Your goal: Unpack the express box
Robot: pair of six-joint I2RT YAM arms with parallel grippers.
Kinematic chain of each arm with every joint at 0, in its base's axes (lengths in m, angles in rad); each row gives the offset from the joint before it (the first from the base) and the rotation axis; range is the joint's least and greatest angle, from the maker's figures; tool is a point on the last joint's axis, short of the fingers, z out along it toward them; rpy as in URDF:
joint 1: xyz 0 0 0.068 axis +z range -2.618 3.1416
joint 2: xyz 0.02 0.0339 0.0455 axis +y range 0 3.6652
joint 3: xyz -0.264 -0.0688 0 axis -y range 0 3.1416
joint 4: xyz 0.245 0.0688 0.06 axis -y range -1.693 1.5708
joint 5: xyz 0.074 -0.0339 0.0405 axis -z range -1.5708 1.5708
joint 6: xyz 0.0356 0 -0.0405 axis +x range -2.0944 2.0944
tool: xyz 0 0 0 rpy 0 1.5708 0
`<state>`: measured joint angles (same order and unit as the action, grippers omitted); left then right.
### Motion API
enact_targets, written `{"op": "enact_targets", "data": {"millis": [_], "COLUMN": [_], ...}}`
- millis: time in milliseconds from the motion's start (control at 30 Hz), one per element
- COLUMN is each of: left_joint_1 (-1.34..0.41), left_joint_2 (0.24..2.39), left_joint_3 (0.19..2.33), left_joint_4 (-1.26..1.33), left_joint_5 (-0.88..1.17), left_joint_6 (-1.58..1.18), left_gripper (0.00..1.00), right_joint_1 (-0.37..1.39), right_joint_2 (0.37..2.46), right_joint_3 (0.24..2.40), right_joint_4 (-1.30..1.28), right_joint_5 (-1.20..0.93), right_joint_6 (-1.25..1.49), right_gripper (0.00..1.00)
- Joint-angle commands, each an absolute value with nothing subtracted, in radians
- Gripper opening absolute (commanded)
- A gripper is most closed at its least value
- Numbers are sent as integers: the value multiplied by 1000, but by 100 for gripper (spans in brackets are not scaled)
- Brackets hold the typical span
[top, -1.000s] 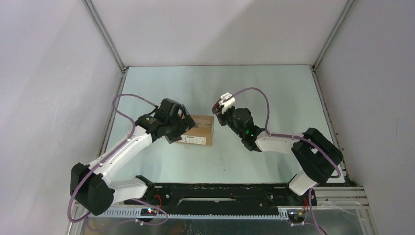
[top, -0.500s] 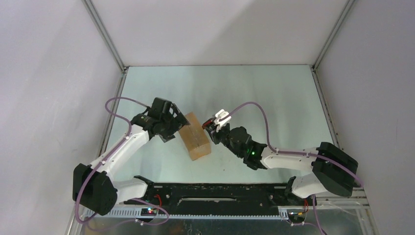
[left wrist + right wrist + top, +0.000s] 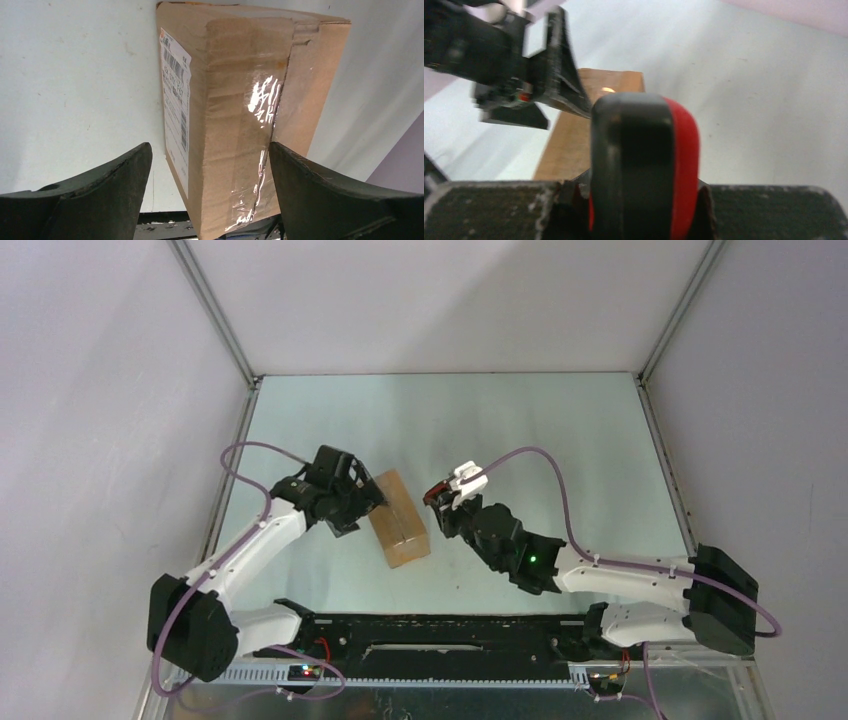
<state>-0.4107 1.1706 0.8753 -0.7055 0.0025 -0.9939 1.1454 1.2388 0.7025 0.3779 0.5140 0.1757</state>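
Note:
The express box (image 3: 400, 522) is a brown taped carton lying at an angle on the table, with its white label (image 3: 175, 100) on the left side. My left gripper (image 3: 364, 503) stands open over its left long side. In the left wrist view the box (image 3: 235, 115) fills the space between the fingers (image 3: 105, 195); the right finger sits at the taped edge and the left one stands off the label. My right gripper (image 3: 452, 512) is just right of the box, shut on a red-and-black utility knife (image 3: 644, 150). The knife (image 3: 447, 489) points at the box (image 3: 569, 140).
A black rail (image 3: 440, 625) with both arm bases runs along the near edge. Grey walls and aluminium posts (image 3: 215, 315) close in the table on three sides. Purple cables (image 3: 545, 475) loop above both arms.
The box has turned from lying crosswise to slanting toward the near edge. My left gripper followed it and narrowed slightly. The right arm shifted toward the near edge, keeping the knife close beside the box.

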Motion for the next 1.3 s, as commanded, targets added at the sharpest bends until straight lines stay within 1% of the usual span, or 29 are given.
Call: {"op": "enact_targets", "data": {"millis": [0,167,267,433,700,1000,1267], "left_joint_1": [-435,-443,-453,-463,-465,-466,-466], "left_joint_2": [1208,1222,1224,1206,1203,1188,1183], "left_joint_3": [882,867,857,835,836,819,804], "left_joint_4": [-711,-693,-689,-679,-679,-672,-665], "left_joint_5": [9,-8,-18,-31,-34,-34,-36], "left_joint_6": [-964,-999,-1026,-1055,-1060,-1063,-1070], "left_gripper": [89,84,78,71,70,70,69], "right_joint_1": [1194,1246,1266,1275,1289,1301,1296], "right_joint_2": [1205,1243,1281,1336,1402,1452,1480], "right_joint_3": [773,829,852,892,911,916,934], "right_joint_4": [307,262,250,212,181,339,392], "right_joint_5": [554,547,546,550,593,664,692], "right_joint_6": [249,286,302,339,371,305,281], "right_gripper": [0,0,0,0,0,0,0]}}
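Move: The box's middle lies about 8 cm to the left of the right hand, almost level with it fore and aft and roughly 15 cm below; the near end of its taped seam is some 7 cm back, 6 cm left and 11 cm lower than that hand. For the left hand, over the box's left edge, the box's middle is about 6 cm right, 2 cm back and 7 cm below, with the seam's near end 8 cm back and 8 cm right. Leftward and back over the box goes the right hand, still gripping the red knife blade-down, about 5 cm left and 4 cm back; it then sinks some 4 cm, tipping a little, to bring the blade to the seam near its near end, and eases 1–2 cm on left and forward. The left hand shifts about 1.5 cm right and partly closes its fingers, one at the label side and the other on the top, to steady the box. ##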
